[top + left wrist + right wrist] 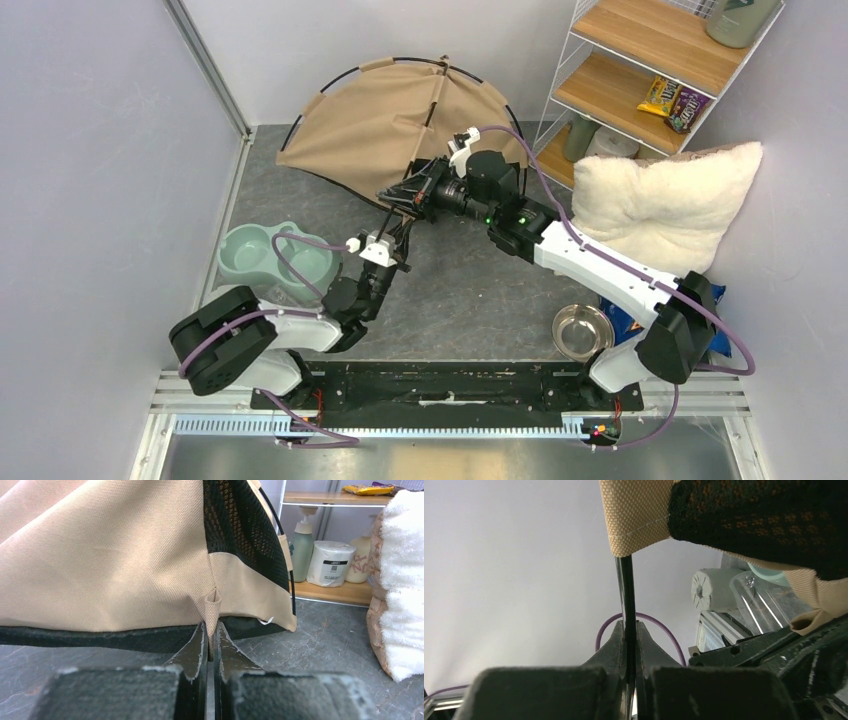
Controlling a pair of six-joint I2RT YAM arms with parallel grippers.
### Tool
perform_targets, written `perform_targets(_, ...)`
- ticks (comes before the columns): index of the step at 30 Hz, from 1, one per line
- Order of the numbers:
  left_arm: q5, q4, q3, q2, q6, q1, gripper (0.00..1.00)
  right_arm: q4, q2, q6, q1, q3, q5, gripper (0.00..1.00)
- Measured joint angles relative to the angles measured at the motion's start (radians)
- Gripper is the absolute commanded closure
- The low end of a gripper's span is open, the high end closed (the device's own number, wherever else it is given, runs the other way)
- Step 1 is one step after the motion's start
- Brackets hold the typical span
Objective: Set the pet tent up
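The pet tent [392, 118] lies at the back of the grey mat, its tan fabric raised along a thin black arched pole. In the left wrist view its tan wall [110, 560], black mesh panel and black base edge fill the upper left of the frame. My left gripper [210, 630] is shut on a small tan fabric loop [214, 605] at the tent's lower edge. My right gripper [627, 630] is shut on a thin black pole [625, 590] that runs up into a tan sleeve. From above, both grippers [398, 222] [392, 196] meet at the tent's near corner.
A green double bowl [275, 255] sits beside the left arm, and a steel bowl [582, 330] near the right arm's base. A fluffy white pillow [665, 205] leans at the right, below a wire shelf rack [640, 60] holding snack packets.
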Motion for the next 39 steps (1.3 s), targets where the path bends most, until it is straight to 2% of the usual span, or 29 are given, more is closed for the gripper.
perform_targets(4, 0.008, -0.026, -0.039, -0.050, -0.009, 0.000, 0.98, 0.001, -0.018, -0.041, 0.000, -0.021, 0.002, 1.00)
perform_targets(9, 0.027, -0.143, -0.062, -0.190, -0.056, 0.000, 0.98, -0.009, -0.062, -0.130, -0.002, -0.060, 0.030, 1.00)
perform_targets(16, 0.041, -0.473, -0.058, -0.449, -0.165, 0.000, 0.98, 0.015, -0.082, -0.260, -0.002, -0.115, 0.119, 1.00)
perform_targets(23, 0.066, -0.715, -0.048, -0.575, -0.232, 0.000, 0.98, 0.088, -0.082, -0.332, -0.002, -0.142, 0.205, 1.00)
perform_targets(29, 0.092, -0.790, -0.046, -0.633, -0.252, 0.000, 0.98, 0.123, -0.080, -0.382, 0.001, -0.143, 0.248, 1.00)
perform_targets(39, 0.115, -0.842, -0.045, -0.644, -0.253, 0.000, 0.98, 0.143, -0.016, -0.435, 0.005, -0.143, 0.310, 1.00)
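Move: The left fingers already pinch the tent's corner pocket; the pole's free lower end stands roughly 6 cm to that hand's left, 4 cm back and 5 cm above. The right fingers already grip the pole: the corner pocket lies about 4 cm back, 5 cm right and 12 cm below, and the sleeve mouth some 6 cm ahead, 2 cm right and 1 cm above. The green bowl sits about 32 cm left of the left hand, 3 cm back, 21 cm below. Keeping its pinch on the corner pocket, the left hand draws it back about 5 cm and a little to the left, while its wrist tips down and turns slightly clockwise, pulling the fabric along the pole towards itself. The right hand keeps hold of the pole and goes right and down first, then forward and finally down again, some 5 cm forward and 5 cm lower in all, dipping its fingertips and rolling so that the pole's free end swings forward in front of the pocket. ##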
